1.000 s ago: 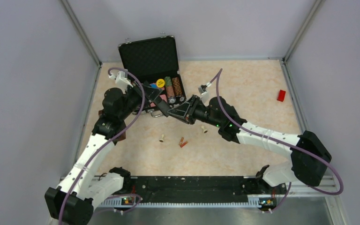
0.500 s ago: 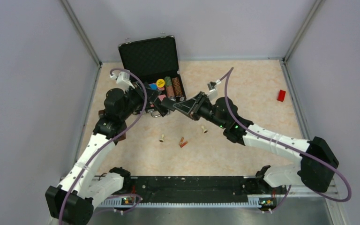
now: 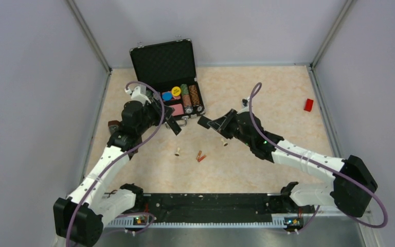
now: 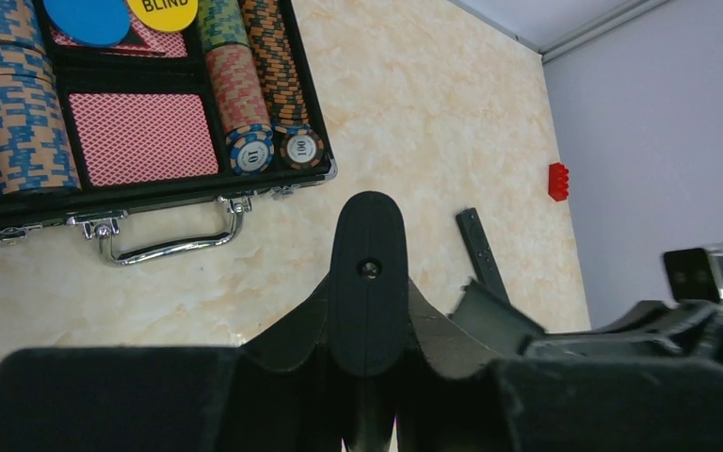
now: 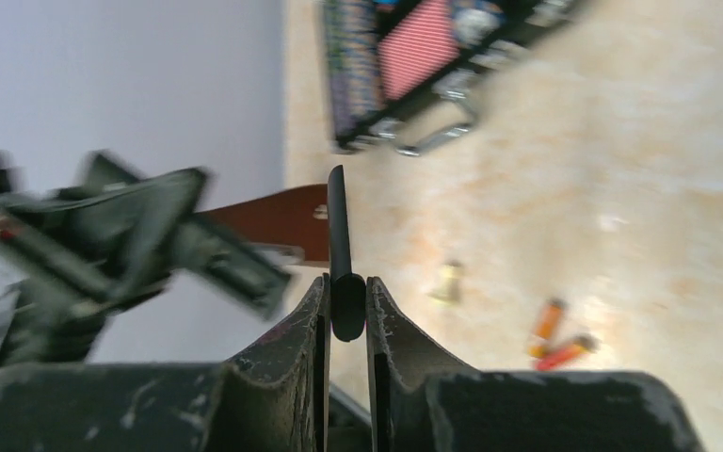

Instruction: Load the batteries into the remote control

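My right gripper [image 3: 217, 125] [image 5: 346, 284] is shut on a slim black piece, which shows edge-on in the right wrist view. In the left wrist view the remote control [image 4: 481, 247] shows small pale dots. My left gripper [image 3: 169, 123] [image 4: 367, 294] is shut on a wider plain black bar [image 4: 367, 231] with a rounded end and a screw hole. The two held pieces hang apart above the table. Two red-orange batteries [image 3: 200, 156] [image 5: 554, 336] lie together on the table below and between the grippers.
An open black case [image 3: 160, 64] [image 4: 165, 193] of poker chips and cards stands at the back left, its handle toward the grippers. Two cream pegs [image 3: 177, 152] [image 3: 225, 142] lie near the batteries. A red block [image 3: 308, 104] sits far right. A brown object [image 3: 114, 125] lies by the left arm.
The two grippers met in front of the case before. They have since drawn apart, the right moving off to the right, each carrying a black piece.
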`<state>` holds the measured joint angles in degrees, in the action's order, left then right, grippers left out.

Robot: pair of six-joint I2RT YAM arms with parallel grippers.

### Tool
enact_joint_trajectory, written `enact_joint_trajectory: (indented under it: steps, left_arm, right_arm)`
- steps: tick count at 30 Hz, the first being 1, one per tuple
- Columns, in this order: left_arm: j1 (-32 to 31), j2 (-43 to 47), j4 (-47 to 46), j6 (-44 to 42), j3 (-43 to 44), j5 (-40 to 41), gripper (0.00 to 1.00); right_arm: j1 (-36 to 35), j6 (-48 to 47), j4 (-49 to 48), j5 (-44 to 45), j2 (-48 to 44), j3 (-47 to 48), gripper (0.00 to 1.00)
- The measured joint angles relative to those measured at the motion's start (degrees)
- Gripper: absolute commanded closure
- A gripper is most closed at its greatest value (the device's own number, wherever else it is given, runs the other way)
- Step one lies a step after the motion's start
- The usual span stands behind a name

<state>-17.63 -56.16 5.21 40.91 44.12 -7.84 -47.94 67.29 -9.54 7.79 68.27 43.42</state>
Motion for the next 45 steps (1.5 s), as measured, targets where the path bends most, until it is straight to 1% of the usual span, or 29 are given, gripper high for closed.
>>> enact_joint_trajectory:
  steps: [5,9,13,15,17,21,30,33,37,42,45]
  left_arm:
    - [0.0,0.31,0.02,-0.42,-0.09,-0.15,1.0]
    - [0.0,1.49,0.07,-0.33,-0.72,-0.46,1.0]
    - [0.02,2.69,0.04,-0.37,-0.87,-1.9,1.0]
    - [0.02,3.37,0.04,-0.52,-0.96,-3.1,1.0]
    - [0.02,4.13,0.02,-1.01,-0.98,-4.72,1.0]
    - [0.0,6.1,-0.11,-3.28,-0.96,-9.07,1.0]
    - [0.0,8.92,-4.92,-8.76,-0.46,-22.91,1.0]
    - [0.0,8.92,-5.62,-9.46,0.15,-25.44,1.0]
    - [-0.04,8.92,-5.14,-9.68,0.48,-24.35,1.0]
    - [-0.04,9.07,-2.03,-9.7,1.46,-17.88,1.0]
    - [-0.04,9.35,-0.44,-9.53,1.7,-14.4,1.0]
  right_arm:
    - [1.99,0.68,4.87,0.22,5.92,-2.36,1.0]
    - [3.28,0.22,4.52,-1.4,12.46,-2.54,1.0]
    - [4.68,-0.15,4.33,-2.67,17.09,-2.54,0.99]
    - [4.74,-0.24,4.63,-2.99,18.43,-2.38,0.9]
    - [4.74,-0.24,5.9,-3.17,19.65,-1.75,0.86]
    - [4.74,-0.22,8.9,-3.32,20.92,0.28,0.82]
    - [4.74,-0.2,17.42,-3.34,22.56,5.03,0.57]
    - [4.74,-0.28,19.37,-3.45,22.47,5.42,0.53]
    - [4.7,-1.31,21.33,-4.13,21.09,5.42,0.53]
    - [3.23,-3.69,22.14,-4.11,18.29,5.75,0.56]
    - [0.42,-3.43,24.55,-3.26,18.27,7.54,0.6]
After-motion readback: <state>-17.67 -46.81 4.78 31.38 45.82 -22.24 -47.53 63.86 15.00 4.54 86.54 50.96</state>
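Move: The right hand, gripping the battery cover, is bound for a clear patch of table roughly 18 cm below, 3 cm ahead and 1 cm to its left. Against this hand, the two batteries lie about 6 cm back and 5 cm left, one white chess piece 7 cm right and 1 cm ahead, the other 17 cm left and 3 cm back. From the left hand, which keeps the remote, the patch lies some 17 cm right, 2 cm back and 19 cm down. Straight down goes the right hand, about 17 cm, tipping its fingers steeper by some 30 degrees; it lays the battery cover on the table and opens, then lifts slightly and draws back towards the batteries. The left hand keeps its grip on the remote, rising and drawing back and to the right while tilting up and turning clockwise, then partly returns forward and left. ##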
